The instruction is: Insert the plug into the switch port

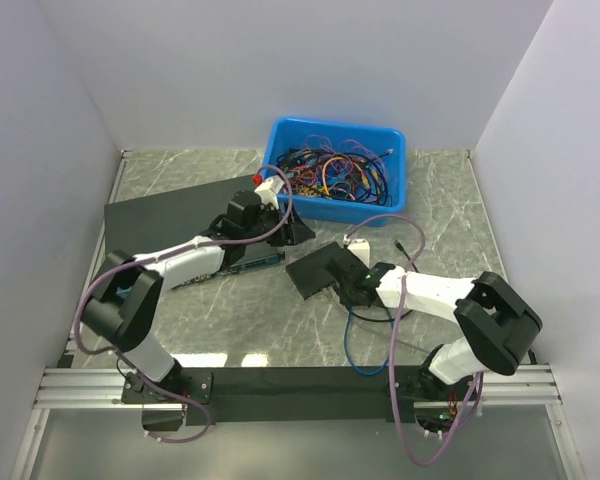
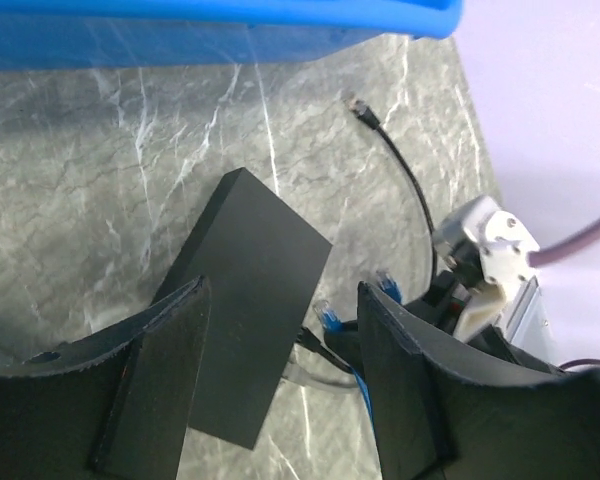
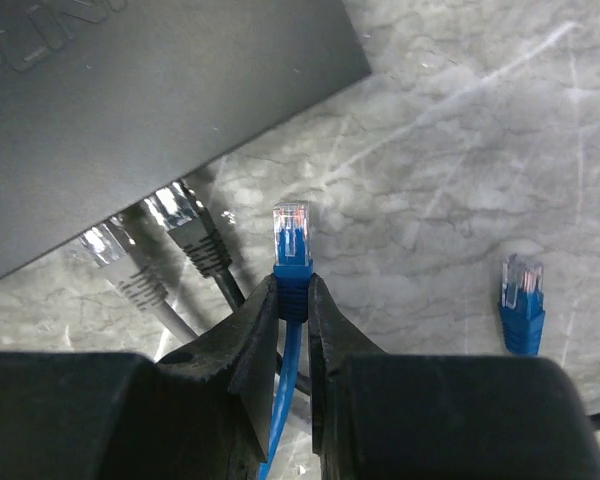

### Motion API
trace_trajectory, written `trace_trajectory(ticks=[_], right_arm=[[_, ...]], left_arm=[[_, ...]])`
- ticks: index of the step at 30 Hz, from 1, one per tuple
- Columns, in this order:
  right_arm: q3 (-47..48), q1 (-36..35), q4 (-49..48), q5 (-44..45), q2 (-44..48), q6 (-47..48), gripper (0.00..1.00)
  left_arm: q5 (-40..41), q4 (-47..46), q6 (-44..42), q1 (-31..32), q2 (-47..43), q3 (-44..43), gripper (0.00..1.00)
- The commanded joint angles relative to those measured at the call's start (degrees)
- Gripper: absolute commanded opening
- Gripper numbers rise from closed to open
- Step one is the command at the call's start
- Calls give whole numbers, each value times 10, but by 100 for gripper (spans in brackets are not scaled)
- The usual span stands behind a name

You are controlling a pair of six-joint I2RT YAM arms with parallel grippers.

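Observation:
My right gripper (image 3: 293, 292) is shut on the blue boot of the plug (image 3: 291, 230). Its clear tip points at the table just off the near edge of the small black switch box (image 3: 160, 100). The switch port itself does not show in any view. In the top view this gripper (image 1: 352, 283) sits at the box's (image 1: 318, 268) right corner. My left gripper (image 2: 280, 290) hangs open above the table, with the box (image 2: 250, 290) lying beyond its fingers and nothing held. The held plug (image 2: 330, 318) shows there beside the box.
A black-booted plug (image 3: 185, 225) and a grey one (image 3: 115, 258) lie at the box's edge. The blue cable's other plug (image 3: 521, 295) rests on the marble. A blue bin (image 1: 335, 170) of cables stands behind. A large black unit (image 1: 175, 215) lies to the left, and a thin black cable (image 2: 405, 180) runs nearby.

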State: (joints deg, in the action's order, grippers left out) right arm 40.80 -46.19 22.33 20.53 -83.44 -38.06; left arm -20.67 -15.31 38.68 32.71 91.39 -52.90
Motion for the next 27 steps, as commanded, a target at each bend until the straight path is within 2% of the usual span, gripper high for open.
trace_trajectory(ticks=[1,15,27], right_arm=[[31,1,-1,-1,-8,5,0],[71,2,-20,18,-66,12,0],[80,1,-59,7,-59,49,0]], left_arm=[[-24,-35,-13,-2,31,-33,65],[-44,-43,-39,5,143,-79,64],[-97,-46,-62,10,207,-109,62]])
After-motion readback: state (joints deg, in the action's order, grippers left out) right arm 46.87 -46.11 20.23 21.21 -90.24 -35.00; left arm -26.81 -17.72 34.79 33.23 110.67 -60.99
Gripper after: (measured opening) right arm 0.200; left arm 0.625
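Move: The free port in the switch's front edge lies about 5 cm ahead and 2 cm left of my right hand, which already holds the blue plug. Left of it, the black plug sits about 3 cm ahead and 4 cm left of that hand, and the grey plug 2 cm ahead and 6 cm left; a loose blue plug lies level, 7 cm right. From my open left hand, the switch's middle is some 14 cm below, 4 cm back and 4 cm right. I slide my right hand low and level, about 2.5 cm forward and 2 cm left, keeping the blue plug pinched and bringing its clear tip up to the switch's front edge beside the black plug. Meanwhile my left hand, fingers staying open, sinks some 8 cm towards the switch and drifts about 3 cm right, tipping slightly down and turning a little clockwise. ##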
